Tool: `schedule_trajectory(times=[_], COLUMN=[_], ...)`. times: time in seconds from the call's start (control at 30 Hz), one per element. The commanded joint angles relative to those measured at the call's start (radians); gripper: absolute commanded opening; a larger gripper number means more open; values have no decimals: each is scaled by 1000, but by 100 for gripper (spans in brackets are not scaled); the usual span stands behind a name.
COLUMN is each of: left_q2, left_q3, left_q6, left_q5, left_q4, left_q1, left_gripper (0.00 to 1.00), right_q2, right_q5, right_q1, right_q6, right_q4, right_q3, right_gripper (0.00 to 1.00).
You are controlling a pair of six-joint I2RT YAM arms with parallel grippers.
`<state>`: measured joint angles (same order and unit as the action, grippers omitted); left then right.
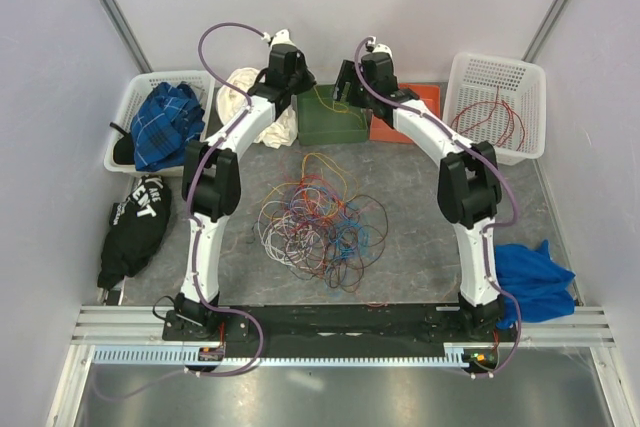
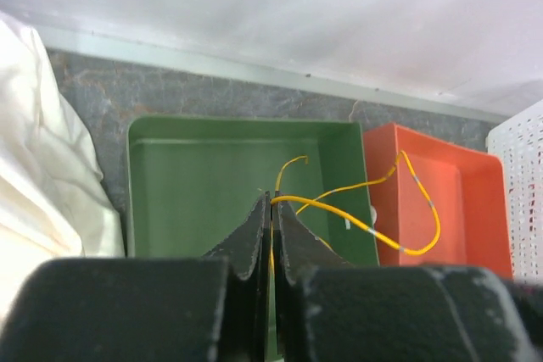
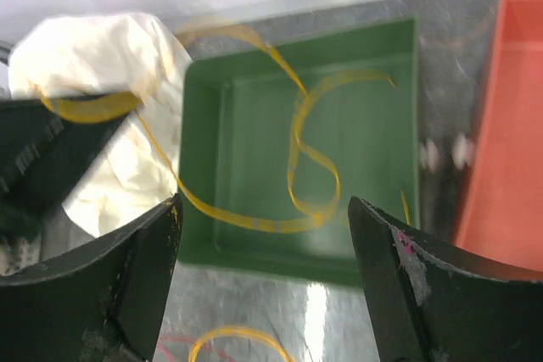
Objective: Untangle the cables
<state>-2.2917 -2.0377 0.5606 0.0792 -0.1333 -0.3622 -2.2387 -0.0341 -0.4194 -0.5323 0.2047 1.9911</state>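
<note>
The cables [image 1: 320, 227] lie as a many-coloured tangle in the middle of the table. My left gripper [image 1: 298, 75] [image 2: 273, 201] hangs over the green tray [image 1: 330, 125] [image 2: 195, 184], shut on a yellow cable [image 2: 368, 229] that loops right across the orange tray [image 2: 475, 201]. My right gripper [image 1: 347, 87] [image 3: 263, 203] stands wide open just before the green tray [image 3: 237, 125] with nothing between its fingers. A blurred yellow cable [image 3: 247, 224] curls over that tray beyond the jaws, apart from them.
A white basket [image 1: 497, 67] at the back right holds red cables. A left basket [image 1: 125, 112] holds blue cloth. White cloth [image 1: 245, 97] lies beside the green tray. A black bag [image 1: 135, 227] sits left, a blue cloth [image 1: 530, 277] right.
</note>
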Motion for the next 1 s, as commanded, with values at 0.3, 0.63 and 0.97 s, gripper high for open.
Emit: schedule_trajectory(times=[0.3,0.63,0.97], left_q2=[43,462,883], left_q3=[-49,434,979], left_q6=[-16,73,202], left_q5=[34,161,378], left_q4=[-86,-14,84], left_q1=[3,-104,-411], left_gripper=[100,100,100], right_q2=[480,804,1060], right_q5=[-85,-95,-265], right_q1=[-71,-128,-399], right_q6=[-43,-77,-101], right_q4=[-108,-348,-396], right_q3=[-461,-882,-1188], right_gripper=[86,83,81])
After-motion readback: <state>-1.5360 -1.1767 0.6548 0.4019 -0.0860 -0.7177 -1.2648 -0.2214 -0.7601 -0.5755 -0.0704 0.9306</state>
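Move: My left hand still holds the yellow cable over the green bin, whose middle is about 2 cm back, 5 cm right and 15 cm down. The orange bin's middle is 18 cm right of the green one's, level with it; the cream cloth is some 14 cm to my left hand's left. From my open, empty right hand the tangle's middle is roughly 33 cm back, 5 cm left and 18 cm down, with its far yellow loop only 19 cm back and 4 cm left. I spread my left fingers wide first and let go of the yellow cable over the green bin, then draw that hand back about 24 cm towards the tangle, dipping a little before rising slightly. My right hand, already open, pulls back at once, some 26 cm and about 6 cm higher, its fingers tipping up about 10 degrees, until both open hands are close together above the tangle's far side. ##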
